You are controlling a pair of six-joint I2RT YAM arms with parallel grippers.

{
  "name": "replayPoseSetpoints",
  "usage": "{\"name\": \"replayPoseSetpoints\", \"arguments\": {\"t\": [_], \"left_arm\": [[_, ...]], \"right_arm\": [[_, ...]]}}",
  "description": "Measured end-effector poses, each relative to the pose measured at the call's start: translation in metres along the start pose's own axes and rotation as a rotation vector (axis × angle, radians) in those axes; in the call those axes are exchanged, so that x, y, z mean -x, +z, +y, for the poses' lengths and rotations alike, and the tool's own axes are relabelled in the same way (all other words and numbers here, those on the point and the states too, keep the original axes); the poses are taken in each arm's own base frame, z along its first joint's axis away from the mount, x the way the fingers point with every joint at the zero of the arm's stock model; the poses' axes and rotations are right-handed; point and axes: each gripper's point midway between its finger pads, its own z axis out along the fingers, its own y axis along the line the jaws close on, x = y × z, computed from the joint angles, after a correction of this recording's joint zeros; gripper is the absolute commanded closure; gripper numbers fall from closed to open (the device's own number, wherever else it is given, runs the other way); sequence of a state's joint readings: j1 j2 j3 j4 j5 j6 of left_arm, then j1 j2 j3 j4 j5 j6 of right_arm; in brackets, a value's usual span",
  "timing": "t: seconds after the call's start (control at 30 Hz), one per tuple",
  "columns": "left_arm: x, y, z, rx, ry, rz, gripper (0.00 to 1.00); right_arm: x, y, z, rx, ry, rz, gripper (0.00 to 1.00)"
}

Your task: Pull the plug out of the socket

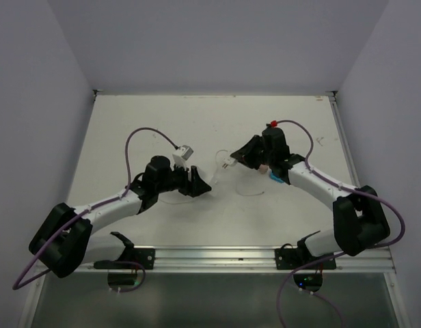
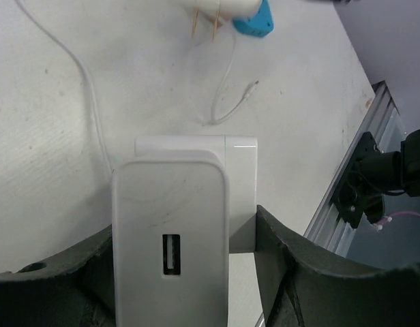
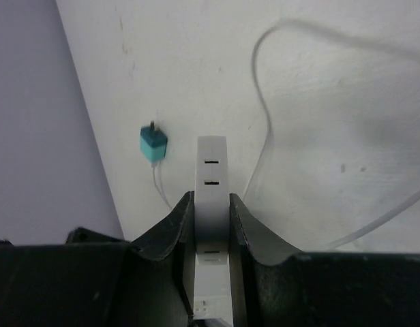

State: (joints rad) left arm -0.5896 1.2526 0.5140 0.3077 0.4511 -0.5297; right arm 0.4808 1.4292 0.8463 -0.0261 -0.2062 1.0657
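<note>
My left gripper [image 1: 200,183] is shut on a white socket with a USB port on its face; a wider white block sits behind it against the right finger. My right gripper [image 1: 236,158] is shut on a narrow white plug with slots along its face. Two brass prongs [image 2: 205,24] stick out of the plug, also seen in the top view [image 1: 227,164]. The socket and the plug are apart, with a gap of bare table between them.
A teal adapter [image 1: 275,179] lies on the table beside the right gripper, with a thin white cable [image 1: 250,192] trailing from it. Another white cable [image 2: 87,88] curves across the table. The metal rail [image 1: 217,256] runs along the near edge.
</note>
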Motion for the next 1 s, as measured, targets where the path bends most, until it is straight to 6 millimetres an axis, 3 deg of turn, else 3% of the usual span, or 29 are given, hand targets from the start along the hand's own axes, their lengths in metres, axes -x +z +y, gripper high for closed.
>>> {"name": "replayPoseSetpoints", "arguments": {"t": [0.13, 0.33, 0.4, 0.53, 0.63, 0.77, 1.0], "left_arm": [[-0.026, -0.006, 0.012, 0.048, -0.049, 0.065, 1.00], [-0.038, -0.010, 0.018, 0.079, -0.079, 0.101, 1.00], [-0.037, -0.011, 0.017, 0.079, -0.085, 0.098, 1.00], [-0.032, -0.013, 0.014, 0.073, -0.081, 0.081, 1.00], [-0.032, -0.013, 0.013, 0.072, -0.085, 0.079, 1.00], [-0.032, -0.013, 0.013, 0.072, -0.088, 0.079, 1.00], [-0.031, -0.014, 0.011, 0.071, -0.101, 0.075, 1.00]], "right_arm": [[0.062, -0.008, -0.024, -0.052, 0.057, -0.177, 1.00], [0.105, -0.028, -0.039, -0.074, 0.074, -0.299, 1.00], [0.128, -0.040, -0.050, -0.089, 0.085, -0.357, 1.00], [0.175, -0.066, -0.089, -0.161, 0.125, -0.475, 1.00], [0.200, -0.075, -0.123, -0.203, 0.169, -0.515, 1.00], [0.200, -0.056, -0.161, -0.247, 0.209, -0.454, 1.00], [0.185, -0.012, -0.183, -0.212, 0.228, -0.315, 1.00]]}}
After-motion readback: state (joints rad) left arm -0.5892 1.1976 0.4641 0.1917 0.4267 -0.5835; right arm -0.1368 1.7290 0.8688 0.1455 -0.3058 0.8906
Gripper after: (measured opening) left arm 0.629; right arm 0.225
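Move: The white plug already sits free in the right hand; the clear table it is taken to lies about 22 cm right, 11 ahead and 13 below. Nearer stand the pink plug, some 10 cm right, 3 ahead and 12 down, and the blue plug, about 17 right and 1 back, equally low. The left hand's socket is roughly 12 left and 9 back, near level. From the left hand, the clear spot is some 38 right, 19 ahead and 11 below. Keeping its pinch on the white plug, the right hand sweeps away from the socket, about 24 cm right and 9 forward, turning some 30 degrees clockwise. It passes beyond the pink and blue plugs, then sinks about 10 cm towards the clear table, easing slightly back left. The left hand, still gripping the socket, settles down, back and left by 4 cm overall. ##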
